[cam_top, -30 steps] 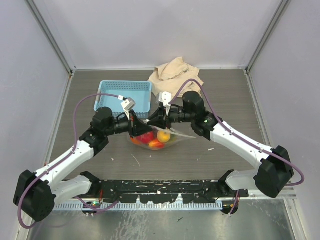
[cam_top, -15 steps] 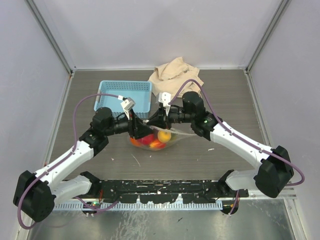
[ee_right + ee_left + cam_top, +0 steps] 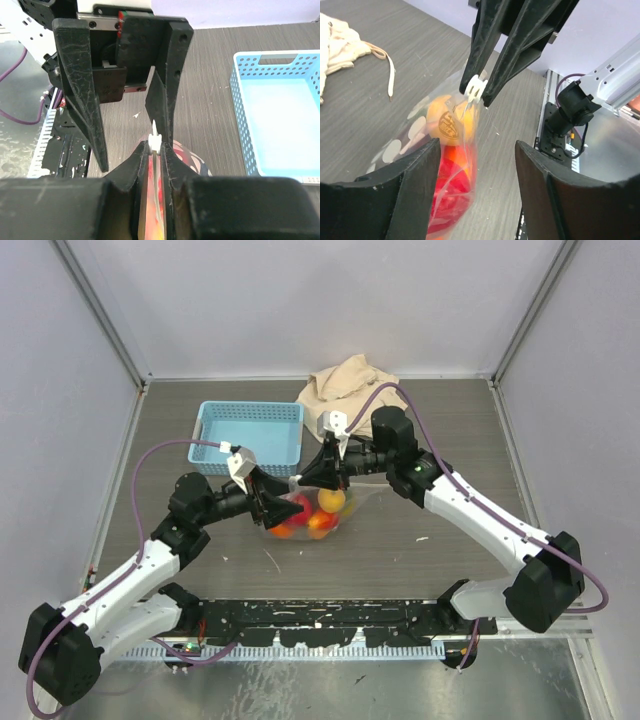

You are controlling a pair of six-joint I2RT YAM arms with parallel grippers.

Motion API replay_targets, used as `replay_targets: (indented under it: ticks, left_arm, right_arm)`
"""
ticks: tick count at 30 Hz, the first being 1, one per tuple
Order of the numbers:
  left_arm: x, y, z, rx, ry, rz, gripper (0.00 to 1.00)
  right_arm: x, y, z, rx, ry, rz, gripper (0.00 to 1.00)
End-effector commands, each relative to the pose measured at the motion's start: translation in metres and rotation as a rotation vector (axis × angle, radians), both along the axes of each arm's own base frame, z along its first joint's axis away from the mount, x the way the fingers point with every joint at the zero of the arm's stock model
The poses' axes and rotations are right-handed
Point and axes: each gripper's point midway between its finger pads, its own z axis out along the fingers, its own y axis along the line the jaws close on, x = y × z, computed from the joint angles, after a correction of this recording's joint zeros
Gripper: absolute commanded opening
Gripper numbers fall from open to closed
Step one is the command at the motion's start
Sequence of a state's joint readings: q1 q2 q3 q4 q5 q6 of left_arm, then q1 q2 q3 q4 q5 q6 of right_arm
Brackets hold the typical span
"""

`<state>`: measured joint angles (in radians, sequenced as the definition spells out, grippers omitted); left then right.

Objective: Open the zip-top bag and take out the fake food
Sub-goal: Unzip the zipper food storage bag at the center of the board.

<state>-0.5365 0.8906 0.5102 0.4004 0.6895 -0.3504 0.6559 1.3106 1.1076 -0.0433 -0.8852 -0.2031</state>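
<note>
The zip-top bag (image 3: 305, 512), clear with white dots, hangs upright just above the table centre with the fake food inside. An orange fruit (image 3: 446, 121) and a red one (image 3: 445, 182) show through it. My right gripper (image 3: 319, 477) is shut on the bag's top edge at the white zip slider (image 3: 156, 141), as its wrist view shows (image 3: 156, 150). My left gripper (image 3: 268, 503) is open just left of the bag. In the left wrist view (image 3: 476, 150) the bag hangs between the fingers, close to the left finger (image 3: 422, 175), and is not pinched.
A light blue perforated basket (image 3: 250, 408) stands behind the bag to the left, also in the right wrist view (image 3: 235, 100). A beige cloth drawstring bag (image 3: 350, 385) lies at the back centre, with its cord (image 3: 390, 75) trailing on the table.
My left arm has drawn back to the left and its jaws now stand apart beside the bag. My right gripper has lifted the bag's top, so the bag hangs more upright.
</note>
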Motion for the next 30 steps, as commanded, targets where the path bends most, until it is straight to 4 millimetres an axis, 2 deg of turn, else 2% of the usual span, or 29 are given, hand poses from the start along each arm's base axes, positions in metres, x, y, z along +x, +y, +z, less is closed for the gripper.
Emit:
replay_targets:
  ticks: [1,5,8,10,14,19,25,30]
  left_arm:
    - [-0.002,-0.001,0.024,-0.056,-0.117,-0.016,0.56]
    - [0.000,-0.003,0.025,-0.068,-0.103,-0.017,0.47]
    - [0.001,-0.004,0.025,-0.069,-0.099,-0.017,0.34]
    - [0.003,-0.005,0.026,-0.068,-0.098,-0.018,0.30]
    - [0.002,-0.007,0.029,-0.052,-0.109,-0.042,0.10]
    - [0.000,-0.008,0.032,0.031,-0.131,-0.079,0.06]
    - [0.000,-0.009,0.044,0.063,-0.184,-0.109,0.04]
    - [0.003,-0.011,0.030,0.109,-0.195,-0.124,0.03]
  right_arm:
    - [-0.006,0.003,0.017,0.030,-0.002,0.057,0.01]
    - [-0.005,0.004,0.012,0.021,0.013,0.064,0.01]
    - [-0.005,0.005,0.011,0.018,0.019,0.068,0.01]
    - [-0.005,0.004,0.011,0.018,0.019,0.067,0.01]
    - [-0.003,0.002,0.011,0.014,0.018,0.057,0.01]
    - [0.005,-0.006,0.012,0.016,0.015,0.026,0.01]
    - [0.006,-0.005,0.015,0.022,0.042,0.015,0.01]
    - [0.005,-0.007,0.015,0.023,0.044,0.005,0.01]
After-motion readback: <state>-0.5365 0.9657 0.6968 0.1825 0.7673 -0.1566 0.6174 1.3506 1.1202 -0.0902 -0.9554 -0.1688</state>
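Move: The bag's white zip end stands about 3 cm above the open left fingers, some 2 cm to their right and 1 cm ahead; it is already in the right fingertips, 1 cm left of that hand's point. From the left hand, the red fruit in the bag is 3 cm right, level fore and aft, 5 cm below; the yellow fruit 8 cm right, 1 cm ahead, 3 cm below; the blue basket 17 cm ahead, 10 cm left, 12 cm below. Left hand rises about 2 cm and pinches the bag's zip end, which the right hand keeps gripping, lowering it slightly. ##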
